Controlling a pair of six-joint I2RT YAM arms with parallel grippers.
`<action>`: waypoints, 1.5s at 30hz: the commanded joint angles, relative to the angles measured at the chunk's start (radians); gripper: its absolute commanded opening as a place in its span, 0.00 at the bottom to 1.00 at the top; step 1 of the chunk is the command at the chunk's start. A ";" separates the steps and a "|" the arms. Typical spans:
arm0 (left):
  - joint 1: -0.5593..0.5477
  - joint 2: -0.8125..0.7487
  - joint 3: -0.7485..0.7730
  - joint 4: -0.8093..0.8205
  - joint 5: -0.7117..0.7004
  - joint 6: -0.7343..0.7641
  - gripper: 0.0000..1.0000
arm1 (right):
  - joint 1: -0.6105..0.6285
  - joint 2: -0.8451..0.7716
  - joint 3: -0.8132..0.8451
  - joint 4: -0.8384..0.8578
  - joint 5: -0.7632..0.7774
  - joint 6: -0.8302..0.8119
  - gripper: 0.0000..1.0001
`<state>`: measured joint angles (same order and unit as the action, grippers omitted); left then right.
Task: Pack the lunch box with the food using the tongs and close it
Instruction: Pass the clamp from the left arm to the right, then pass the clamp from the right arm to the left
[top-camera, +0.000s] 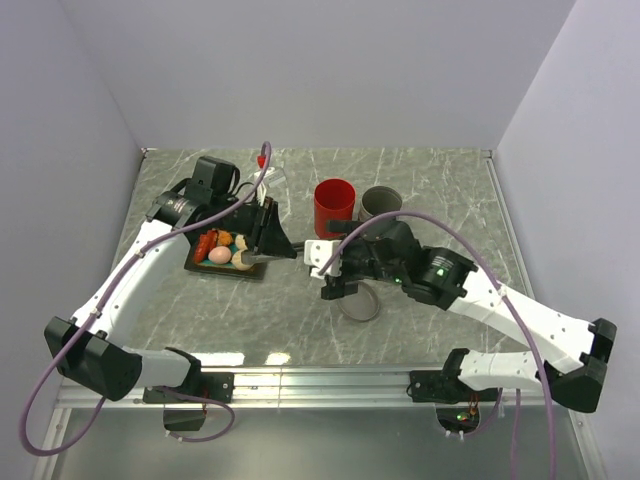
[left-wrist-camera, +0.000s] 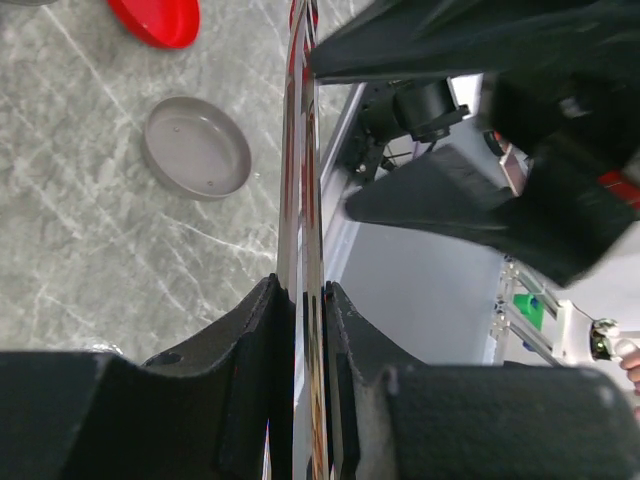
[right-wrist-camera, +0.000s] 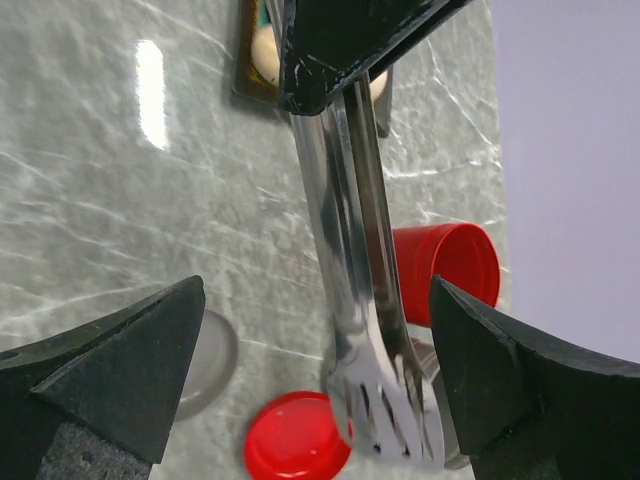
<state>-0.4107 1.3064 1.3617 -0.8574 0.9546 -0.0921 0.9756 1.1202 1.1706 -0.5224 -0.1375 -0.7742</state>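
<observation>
My left gripper (top-camera: 268, 238) is shut on the grey metal tongs (left-wrist-camera: 300, 150), whose two arms are pressed together between its fingers (left-wrist-camera: 262, 340). The tongs (right-wrist-camera: 352, 250) reach across to my right gripper (right-wrist-camera: 315, 290), which stands open with the slotted tips between its fingers, apart from both. The red lunch box (top-camera: 335, 206) stands upright and uncovered behind the right gripper (top-camera: 326, 272). Its red lid (right-wrist-camera: 297, 436) lies flat on the table. The food (top-camera: 222, 246), pale balls and orange-red bits, sits in a dark tray (top-camera: 226, 270) below the left gripper.
A grey cup (top-camera: 381, 203) stands right of the lunch box, and a grey lid (top-camera: 361, 303) lies on the marble table in front of the right gripper. White walls close in the left, back and right sides.
</observation>
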 joint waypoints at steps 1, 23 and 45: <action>0.004 -0.013 -0.006 0.038 0.076 -0.012 0.10 | 0.024 0.036 -0.022 0.117 0.127 -0.071 1.00; 0.004 0.005 -0.018 -0.017 0.144 0.046 0.16 | 0.077 0.089 -0.037 0.143 0.216 -0.227 0.27; -0.071 0.028 0.030 -0.092 -0.002 0.198 0.54 | 0.077 0.092 0.000 0.050 0.141 -0.260 0.17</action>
<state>-0.4648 1.3350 1.3468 -0.9489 0.9928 0.0685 1.0492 1.2217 1.1210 -0.4564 0.0261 -1.0122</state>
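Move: The clamp is still gripped by the left hand; the stretch meant for the open right hand lies about 3 cm ahead, 2 cm left and 2 cm below that hand, and roughly 7 cm right, 1 cm ahead and 2 cm below the left one. From the right hand, the grey lid is some 8 cm right, 2 cm ahead and 22 cm below; the red cup about 22 cm straight ahead, 17 cm below. Right hand eases 3 cm forward and down, pinches the clamp; left then opens, both drifting back and down. ##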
